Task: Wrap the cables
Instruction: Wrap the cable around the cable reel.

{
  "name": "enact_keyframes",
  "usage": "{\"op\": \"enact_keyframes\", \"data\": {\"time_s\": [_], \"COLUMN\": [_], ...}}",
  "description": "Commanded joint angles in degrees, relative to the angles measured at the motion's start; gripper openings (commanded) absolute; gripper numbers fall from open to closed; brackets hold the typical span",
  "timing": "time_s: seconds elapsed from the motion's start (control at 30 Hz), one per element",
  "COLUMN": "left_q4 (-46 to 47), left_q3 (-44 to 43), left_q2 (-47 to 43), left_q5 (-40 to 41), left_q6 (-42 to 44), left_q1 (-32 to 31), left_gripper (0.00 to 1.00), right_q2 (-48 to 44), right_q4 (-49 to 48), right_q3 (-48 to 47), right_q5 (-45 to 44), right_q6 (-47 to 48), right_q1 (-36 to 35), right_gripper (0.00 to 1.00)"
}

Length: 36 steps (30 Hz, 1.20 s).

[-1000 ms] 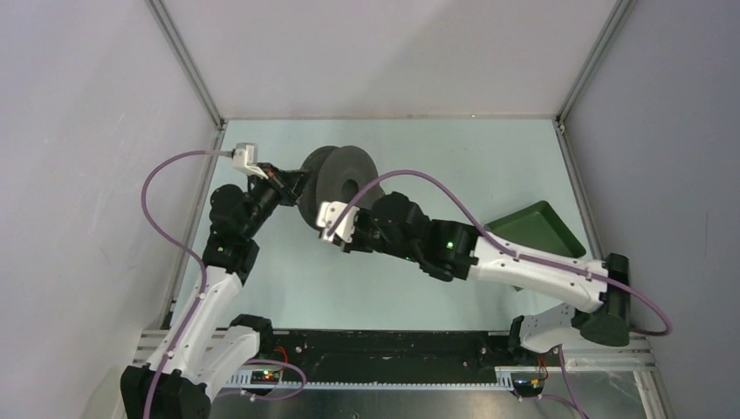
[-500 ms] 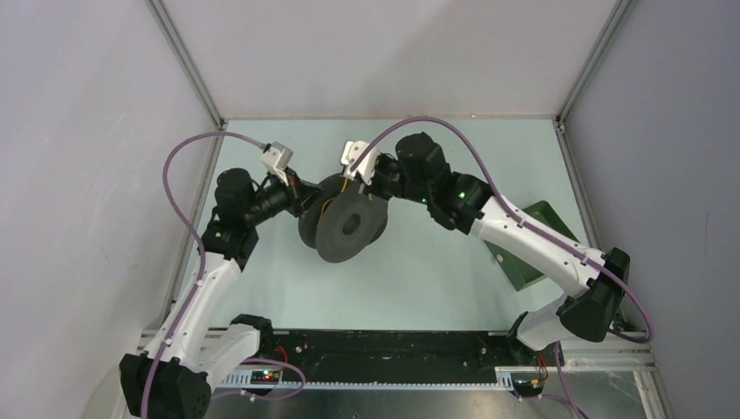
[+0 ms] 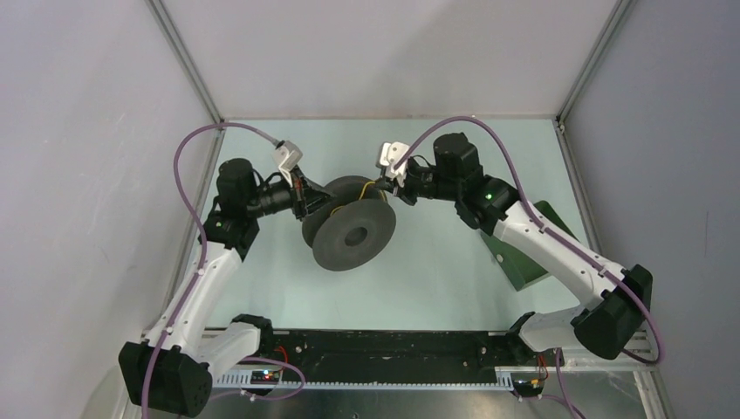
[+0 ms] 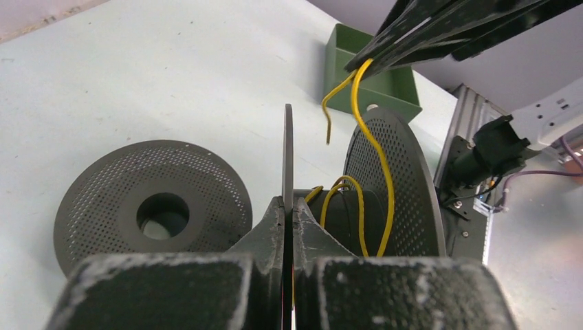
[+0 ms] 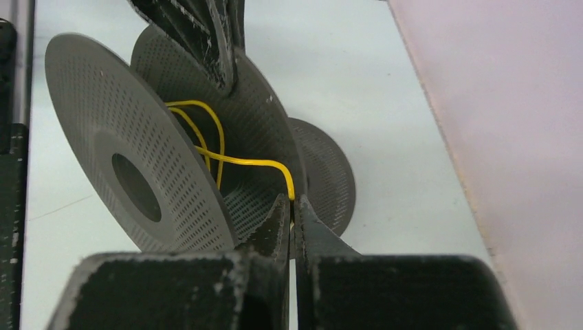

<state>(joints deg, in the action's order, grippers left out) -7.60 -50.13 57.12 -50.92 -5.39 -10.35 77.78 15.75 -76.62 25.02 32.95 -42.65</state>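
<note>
My left gripper (image 4: 288,201) is shut on the thin rim of one flange of a dark grey spool (image 4: 392,185) and holds the spool on edge above the table. A yellow cable (image 4: 375,144) loops round the spool's core and rises to my right gripper (image 5: 291,201), which is shut on it just beside the flange. In the top view the spool (image 3: 353,236) hangs between the left gripper (image 3: 316,205) and the right gripper (image 3: 390,190), with the cable (image 3: 375,186) running across its top.
A second dark grey spool (image 4: 155,210) lies flat on the table under the held one. A green tray (image 3: 534,249) sits at the right, partly under the right arm. Grey walls close in the table on three sides.
The right gripper swung from the spool's near side over to its far right, drawing the yellow cable round. The left gripper shifted the spool nearer and to the right.
</note>
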Motion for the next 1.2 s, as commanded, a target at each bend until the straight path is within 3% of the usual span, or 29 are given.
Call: {"op": "enact_keyframes", "data": {"time_s": [0.0,0.2,0.27,0.37,0.8,1.17], "left_q4": [8.22,13.71,15.28,19.02,42.12,60.92], "left_q3": [-3.30,-3.23,-3.22,-2.72,1.35,6.84], "left_q2": [-0.82,-1.10,-1.15,-1.40,-0.78,0.55], "left_q5": [-6.65,-8.28,-8.23,-8.12,-5.95,1.77], "left_q6": [-4.92,-8.93,-10.31,-13.70,-34.65,-49.78], "left_q1": [0.87,1.21,1.27,1.42,2.54,2.71], "left_gripper": [0.00,0.00,0.00,0.00,0.00,0.00], "right_q2": [-3.34,-5.07,-5.54,-6.20,-6.90,-4.59], "right_q4": [-9.84,-25.88,-34.68,-39.80,-54.94,-72.39], "right_q3": [5.58,13.04,15.88,18.87,26.05,32.10], "right_q5": [9.57,16.96,17.89,16.81,10.83,9.72], "right_q6": [-7.17,-22.73,-29.75,-35.51,-45.39,-53.70], "right_q1": [2.58,7.16,8.26,8.44,8.60,9.12], "right_gripper": [0.00,0.00,0.00,0.00,0.00,0.00]}}
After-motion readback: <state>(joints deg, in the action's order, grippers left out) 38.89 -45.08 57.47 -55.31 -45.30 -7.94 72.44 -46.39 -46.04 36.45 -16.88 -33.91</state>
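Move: My left hand already pinches the far flange of the upright cable reel by its rim; the reel's middle sits about 5 cm to the right, 4 cm back and 4 cm below that hand. My right hand already pinches the yellow cable above the reel, whose middle lies some 5 cm back, 6 cm left and 7 cm below it. The spare reel lies on the table, roughly 13 cm ahead, 3 cm right and 24 cm below my left hand. I lift the reel straight up about 10 cm with my left hand, rolling its fingers upward some 20 degrees and keeping the pinch on the flange. My right hand keeps the cable pinched, dips about 2 cm, then climbs to slightly above its start, easing a little back and right as its fingers tip well upward, so the cable is carried down the reel's right side relative to the core. ##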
